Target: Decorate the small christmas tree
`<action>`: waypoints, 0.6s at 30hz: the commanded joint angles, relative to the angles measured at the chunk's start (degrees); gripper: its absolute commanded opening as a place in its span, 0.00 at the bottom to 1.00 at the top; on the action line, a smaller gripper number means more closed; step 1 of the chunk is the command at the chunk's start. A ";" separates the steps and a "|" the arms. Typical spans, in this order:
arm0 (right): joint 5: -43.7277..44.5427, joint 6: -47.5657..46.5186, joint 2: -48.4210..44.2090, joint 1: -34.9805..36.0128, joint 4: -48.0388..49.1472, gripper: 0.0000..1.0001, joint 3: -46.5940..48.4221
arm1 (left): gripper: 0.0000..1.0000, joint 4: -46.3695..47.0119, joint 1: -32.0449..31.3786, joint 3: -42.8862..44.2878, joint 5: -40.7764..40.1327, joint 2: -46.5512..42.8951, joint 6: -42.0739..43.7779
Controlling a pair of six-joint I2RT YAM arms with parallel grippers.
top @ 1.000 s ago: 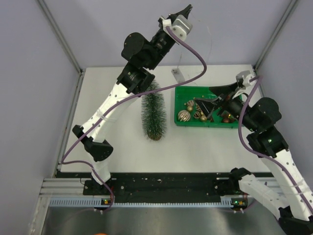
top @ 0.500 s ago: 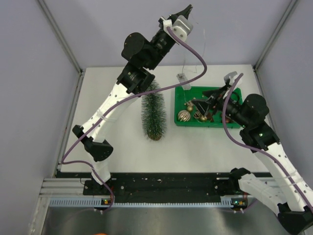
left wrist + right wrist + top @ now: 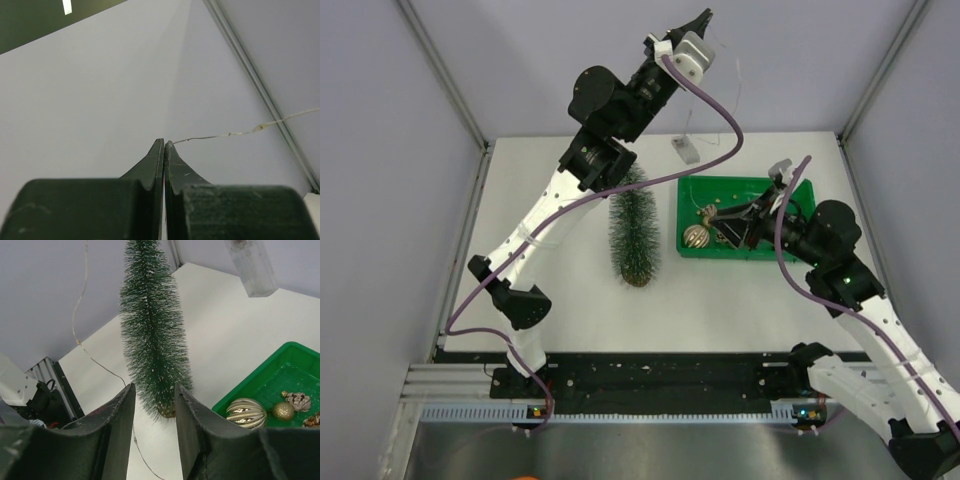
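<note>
The small christmas tree (image 3: 636, 235) stands upright on the white table, left of the green tray (image 3: 760, 190); the right wrist view shows it (image 3: 152, 340) beyond my fingers. My left gripper (image 3: 704, 17) is raised high at the back, shut on a thin light wire (image 3: 240, 133) that leaves its tips (image 3: 164, 142). A clear battery box (image 3: 685, 148) hangs on that wire behind the tray. My right gripper (image 3: 725, 222) hovers over the tray's left part, jaws partly apart with nothing between them (image 3: 154, 386). The wire (image 3: 82, 347) trails right of the tree.
A ribbed gold bauble (image 3: 696, 237), a small gold ball (image 3: 283, 411) and a pine cone (image 3: 296, 401) lie in the tray. Grey walls with metal posts enclose the table. The left arm's purple cable (image 3: 715, 105) loops above the tree.
My right gripper has swung left and down over the tray, and its jaws have narrowed. The hanging battery box has shifted slightly. The left arm has stayed still.
</note>
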 commanded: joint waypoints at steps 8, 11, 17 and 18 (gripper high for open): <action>8.10 1.70 -2.99 0.47 -1.26 0.69 -1.37 | 0.00 1.13 0.30 1.92 -0.53 -3.29 0.88; 13.57 2.05 -5.80 0.56 -3.03 0.75 -1.81 | 0.00 1.31 0.30 1.92 -0.36 -3.29 0.97; 17.60 2.66 -7.40 0.56 -6.80 0.77 -0.85 | 0.00 1.14 0.21 1.83 -0.10 -3.56 0.88; 19.53 2.67 -7.31 0.39 -7.85 0.77 -0.58 | 0.00 1.22 0.30 1.83 -0.18 -3.38 0.80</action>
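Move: The light string's free wire hangs just off the right fingertips, about 5 cm left, 2 cm ahead and 3 cm below them. Its clear battery box dangles roughly 16 cm ahead and 4 cm left, about level. The tree's middle stands some 12 cm ahead, 22 cm left and 10 cm lower; the striped bauble lies 21 cm ahead, 8 cm left, 30 cm down. From the left hand, that wire hangs about 12 cm back, 9 cm right, 33 cm below. Spreading its fingers wider, the right hand draws about 4 cm right, away from the wire, turning some 10 degrees clockwise. ##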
